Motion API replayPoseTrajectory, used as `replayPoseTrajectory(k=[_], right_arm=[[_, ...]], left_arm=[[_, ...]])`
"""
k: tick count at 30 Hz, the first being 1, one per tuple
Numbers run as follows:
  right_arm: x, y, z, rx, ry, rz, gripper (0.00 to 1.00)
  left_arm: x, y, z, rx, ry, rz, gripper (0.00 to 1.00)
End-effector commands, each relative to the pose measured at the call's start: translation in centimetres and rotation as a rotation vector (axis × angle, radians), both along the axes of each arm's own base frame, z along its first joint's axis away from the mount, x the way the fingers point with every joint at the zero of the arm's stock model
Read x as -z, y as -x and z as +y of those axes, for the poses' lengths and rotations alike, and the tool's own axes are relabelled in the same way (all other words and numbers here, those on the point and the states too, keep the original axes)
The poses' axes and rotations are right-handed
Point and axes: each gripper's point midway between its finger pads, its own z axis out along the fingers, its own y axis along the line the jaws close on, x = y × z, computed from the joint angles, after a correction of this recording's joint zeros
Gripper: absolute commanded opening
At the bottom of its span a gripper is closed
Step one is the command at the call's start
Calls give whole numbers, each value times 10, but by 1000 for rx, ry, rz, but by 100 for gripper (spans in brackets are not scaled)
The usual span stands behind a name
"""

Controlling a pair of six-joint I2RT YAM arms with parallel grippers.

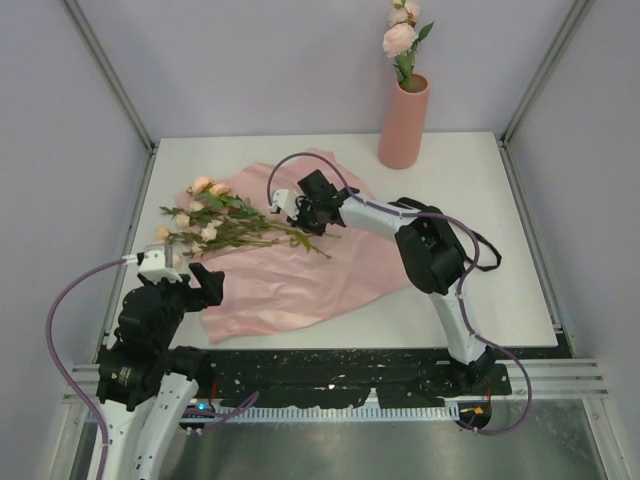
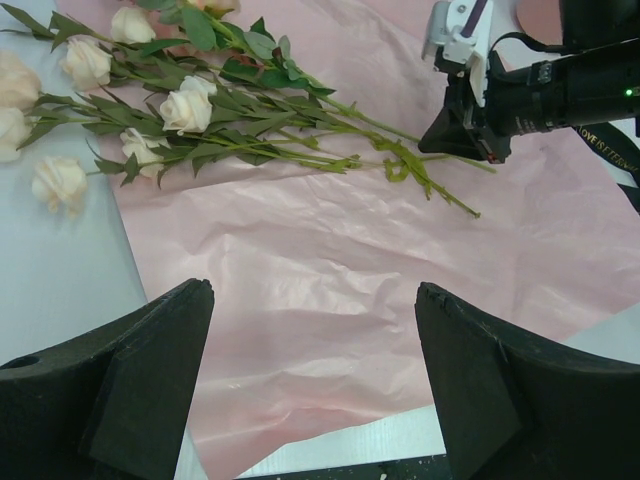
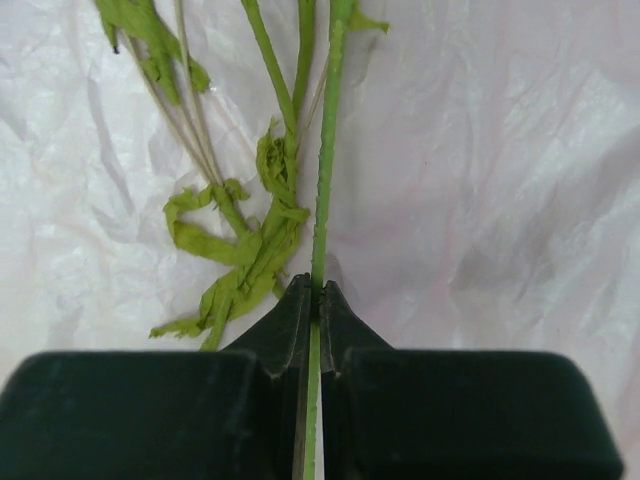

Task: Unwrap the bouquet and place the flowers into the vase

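Note:
The bouquet lies unwrapped: loose flowers with pale roses and green leafy stems rest on the spread pink paper. My right gripper is down at their stem ends. In the right wrist view it is shut on one thin green stem, which runs straight between the jaws. My left gripper hangs open over the paper's near left part, with nothing between its fingers. The salmon-pink vase stands upright at the back right and holds a pink rose.
Frayed green tape strips lie beside the held stem. A black gold-lettered ribbon lies on the table by the right arm. Some rose heads lie off the paper on the white table. Frame posts stand at the back corners.

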Motion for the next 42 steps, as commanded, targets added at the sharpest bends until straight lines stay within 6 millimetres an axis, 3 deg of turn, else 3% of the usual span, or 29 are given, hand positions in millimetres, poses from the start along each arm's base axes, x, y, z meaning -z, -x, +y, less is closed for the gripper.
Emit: replayPoseTrajectory(k=[1,2,3,4,9,10,11,12,13,14,15,16,17,18,19,21,24,27,33,35,36,37,38,39,42], right_arm=[[-84,-2,11,-46,-153,-165,5],[-104,-4,13,-52,-191,-212,6],[-103,0,11,-62,-193,-220,6],[-118,0,13,-69,-224,-252,5],[-149,5,11,-64,-304,-331,5],[-146,7,7,-59,-308,-327,5],[-163,7,8,-51,-350,-358,6],[-163,10,6,-50,-359,-354,5],[-177,13,4,-39,-392,-369,5],[-176,17,4,-39,-413,-369,5],[-196,21,1,-24,-466,-391,5],[-190,31,-1,-29,-481,-367,5],[-209,38,-1,-15,-548,-370,5],[-196,47,-5,-7,-552,-334,6],[-217,53,-6,13,-630,-342,5],[-220,72,-10,21,-703,-329,5],[-209,95,-19,39,-751,-295,5],[-197,111,-23,61,-752,-265,5],[-134,154,-43,146,-684,-134,5],[-126,148,-49,224,-663,-114,13],[-109,146,-52,259,-598,-75,27],[-112,129,-49,337,-569,-77,31],[-100,128,-54,379,-507,-45,37],[-104,113,-51,448,-488,-49,41],[-85,116,-41,518,-423,87,43]], left_arm=[[-6,-2,3,-19,0,-19,87],[-7,-2,3,-20,0,-19,87],[-7,-2,3,-20,0,-19,87],[-6,-2,3,-21,-1,-18,86],[-7,-2,4,-21,0,-21,87],[-7,-2,4,-21,-2,-22,87],[-7,-2,4,-21,-2,-22,87],[-7,-2,3,-20,0,-22,87],[-7,-2,4,-21,0,-22,87],[-7,-1,3,-20,0,-22,87],[-6,-2,3,-18,3,-19,87],[-6,-2,1,-12,15,-17,87],[-6,-1,-3,0,36,-10,86],[-9,0,-10,25,70,-9,86],[-11,0,-18,48,114,2,87],[-21,-3,-49,149,282,11,86],[-27,-22,-76,211,474,5,86],[-9,-50,-86,179,563,82,86],[24,-64,-93,141,586,207,87],[33,-62,-88,118,571,200,87],[35,-61,-85,108,554,194,87],[37,-60,-81,96,534,192,87],[38,-58,-78,87,513,191,87],[39,-56,-75,84,493,192,87],[33,-48,-69,87,445,171,87]])
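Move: The right fingers already pinch the peach rose's stem low over the paper; the open paper it goes to lies about 15 cm back and 5 cm right. The other stem ends lie 4 cm left and 2 cm back of this hand, the vase some 27 cm ahead and 28 cm right. From the left hand that pinched stem is about 23 cm ahead, 22 cm right and 19 cm below; the pale roses are 27 cm ahead, 11 cm left. Lift the pinched stem about 16 cm with the right gripper, draw it back and slightly right over the open paper while rolling the hand's left side up, then sink about 8 cm and part the fingers to let go of it. Meanwhile bring the left gripper, kept open, right, forward and down towards the stem, rolling it some 30 degrees right side down. ##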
